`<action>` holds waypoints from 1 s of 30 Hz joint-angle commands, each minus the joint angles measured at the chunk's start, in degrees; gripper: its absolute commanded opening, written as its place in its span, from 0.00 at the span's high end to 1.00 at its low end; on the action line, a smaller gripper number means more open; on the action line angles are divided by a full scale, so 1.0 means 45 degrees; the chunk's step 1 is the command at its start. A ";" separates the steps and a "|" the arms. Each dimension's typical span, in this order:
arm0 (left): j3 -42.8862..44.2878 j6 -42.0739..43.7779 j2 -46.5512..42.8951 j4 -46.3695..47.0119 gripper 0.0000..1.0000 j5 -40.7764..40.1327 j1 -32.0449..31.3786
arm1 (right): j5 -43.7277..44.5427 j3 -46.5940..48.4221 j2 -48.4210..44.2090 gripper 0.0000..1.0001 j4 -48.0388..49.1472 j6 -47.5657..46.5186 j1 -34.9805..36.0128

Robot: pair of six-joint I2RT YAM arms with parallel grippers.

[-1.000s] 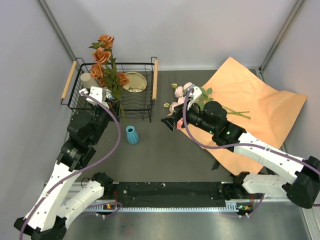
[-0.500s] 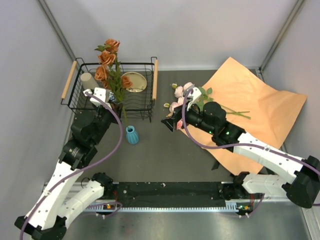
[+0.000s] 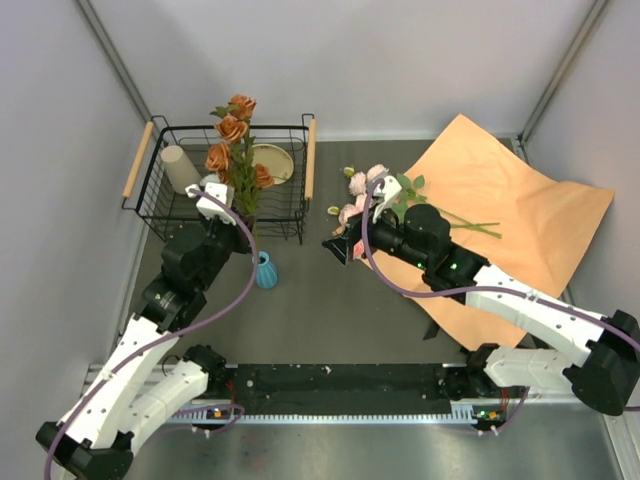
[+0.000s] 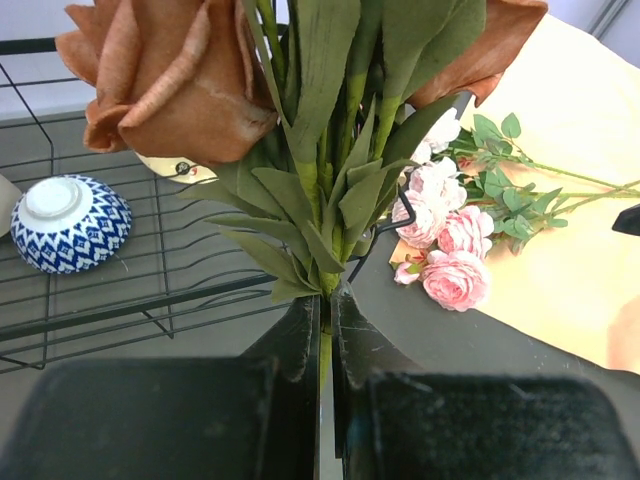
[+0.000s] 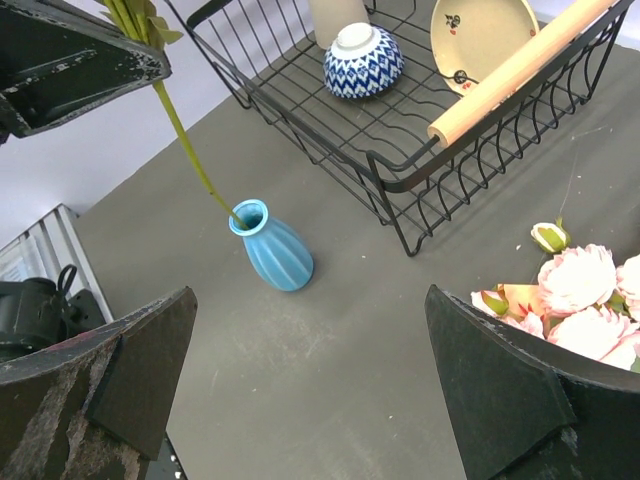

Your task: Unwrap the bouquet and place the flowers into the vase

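Observation:
My left gripper (image 4: 325, 300) is shut on the green stem of the rust-orange roses (image 3: 235, 130), which stand upright above it in front of the basket. The stem's lower end reaches into the mouth of the teal-blue vase (image 5: 275, 250), which stands upright on the table (image 3: 265, 272). The bouquet is unwrapped: its orange-tan paper (image 3: 510, 210) lies spread flat at the right. Pink and cream flowers (image 3: 365, 190) lie at the paper's left edge. My right gripper (image 5: 310, 330) hangs open and empty above bare table between the vase and the pink flowers (image 5: 580, 290).
A black wire basket (image 3: 290, 215) with wooden handles stands at the back left. It holds a beige cup (image 3: 180, 168), a cream plate (image 3: 272, 163) and a blue-and-white bowl (image 4: 70, 222). Grey walls close in the left, back and right.
My left gripper has carried the roses to the right and toward the vase; the stem's end now sits in the vase mouth. The right arm has hardly moved.

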 commanded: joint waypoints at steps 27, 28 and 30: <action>-0.0909 -0.1033 0.1519 0.1290 1.00 -0.1718 0.0025 | -0.1652 0.0233 0.3737 0.01 0.2185 -0.3326 0.1415; -0.0870 -0.1072 0.1578 0.1252 1.00 -0.1758 0.0044 | -0.1496 0.0291 0.3954 0.01 0.2303 -0.3697 0.1533; -0.0830 -0.1111 0.1792 0.1173 1.00 -0.1836 0.0025 | -0.1378 0.0603 0.4635 0.01 0.2421 -0.4090 0.1885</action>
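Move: The left hand already grips the orange roses' stems above the blue vase, which lies about 4 cm ahead of it, 1 cm to its right and 23 cm below. The rack's near right corner is some 14 cm ahead and 10 cm to the right of that hand. From the open right hand the vase lies about 19 cm left, 5 cm ahead and 21 cm down; the pink flowers are roughly 18 cm ahead and 4 cm right, 24 cm lower. Keeping its pinch on the stems, the left hand lowers the orange roses about 5 cm towards the vase to feed the stem end down its mouth, easing a little forward while tipping down and turning counter-clockwise slightly. The right hand waits, then sinks some 10 cm and goes left towards the vase, turning about 15 degrees counter-clockwise, with its fingers staying wide open and touching nothing. ##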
